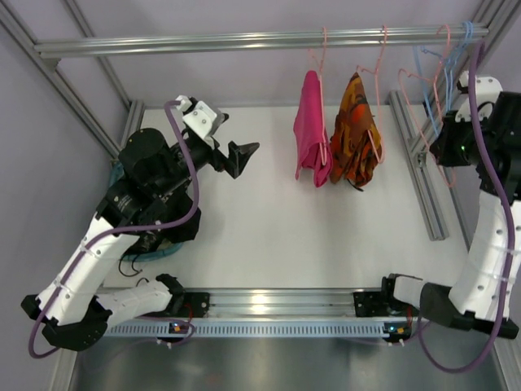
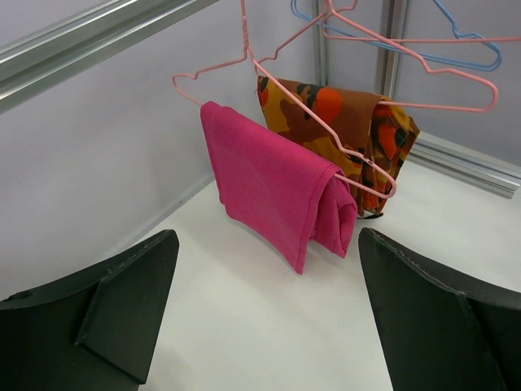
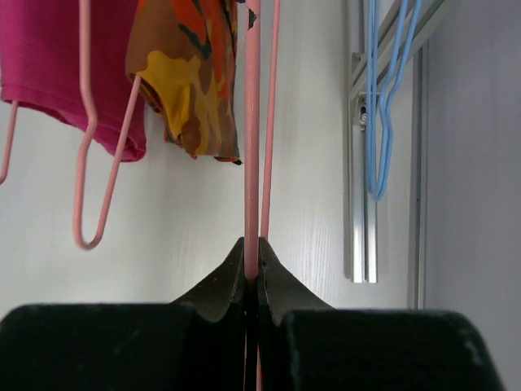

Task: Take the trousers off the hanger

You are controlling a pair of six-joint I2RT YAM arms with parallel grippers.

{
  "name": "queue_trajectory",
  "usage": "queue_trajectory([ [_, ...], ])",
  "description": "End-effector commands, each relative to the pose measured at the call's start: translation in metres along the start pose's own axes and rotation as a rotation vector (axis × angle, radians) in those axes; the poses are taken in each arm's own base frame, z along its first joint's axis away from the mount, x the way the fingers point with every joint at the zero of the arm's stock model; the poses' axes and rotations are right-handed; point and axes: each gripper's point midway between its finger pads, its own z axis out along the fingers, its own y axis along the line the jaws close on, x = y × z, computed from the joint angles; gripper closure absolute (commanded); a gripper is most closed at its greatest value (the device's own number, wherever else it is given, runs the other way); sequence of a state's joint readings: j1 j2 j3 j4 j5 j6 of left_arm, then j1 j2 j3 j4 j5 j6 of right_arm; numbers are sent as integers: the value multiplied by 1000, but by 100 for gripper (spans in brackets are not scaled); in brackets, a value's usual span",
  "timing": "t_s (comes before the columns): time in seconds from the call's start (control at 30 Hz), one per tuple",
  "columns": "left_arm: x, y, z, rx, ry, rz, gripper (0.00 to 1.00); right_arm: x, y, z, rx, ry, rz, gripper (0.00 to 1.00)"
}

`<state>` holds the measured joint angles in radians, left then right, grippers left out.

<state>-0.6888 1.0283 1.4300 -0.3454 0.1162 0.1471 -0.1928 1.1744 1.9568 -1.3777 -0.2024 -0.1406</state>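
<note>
A bare pale-pink wire hanger point(image 1: 425, 98) hangs from the top rail at the right, and no cloth shows on it. My right gripper point(image 1: 444, 151) is shut on its lower wire; the right wrist view has the pink wire point(image 3: 251, 122) pinched between the closed fingertips point(image 3: 251, 265). The left wrist view shows this hanger point(image 2: 423, 57) at the upper right. The trousers are out of view. My left gripper point(image 1: 236, 155) hovers over the table left of the hung clothes, open and holding nothing point(image 2: 269, 326).
A magenta garment point(image 1: 311, 130) and an orange patterned garment point(image 1: 354, 134) hang on pink hangers from the rail point(image 1: 244, 39). Light-blue hangers point(image 1: 431, 69) hang near the held one. An aluminium strut point(image 1: 419, 163) lies along the table's right side.
</note>
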Motion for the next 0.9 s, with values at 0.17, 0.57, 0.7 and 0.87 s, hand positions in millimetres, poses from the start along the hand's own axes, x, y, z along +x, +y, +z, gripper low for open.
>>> queue_trajectory([
  [0.17,-5,-2,-4,3,-27,-44,2,-36,-25,47,36,0,-40,100],
  [0.57,8,-3,-4,9,3,-44,2,-53,-19,44,8,-150,-69,100],
  [0.7,7,-5,-2,22,1,-52,2,-49,-33,57,47,-115,-42,100],
  [0.87,8,-9,-1,46,6,-61,2,-53,-46,76,49,-105,1,100],
])
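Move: My right hand grips the empty pink hanger with its hook up. The spot on the rail it is going to, just left of the blue hangers, lies about 13 cm ahead, 2 cm right and 18 cm above. The blue hangers' hooks sit about 2 cm right of that spot; the camouflage trousers hang about 13 cm ahead, 13 cm left and 6 cm below my hand. From my left hand the spot is roughly 12 cm ahead, 38 cm right and 12 cm up. Keeping the empty hanger pinched, I push my right hand forward about 7 cm in all, to carry the hook over the rail beside the blue hangers. It first dips some 3 cm as the fingers tip down, then rises most of that back while they tilt up about 10 degrees, edging right at the end. My left hand, open and empty, sinks about 2 cm. ##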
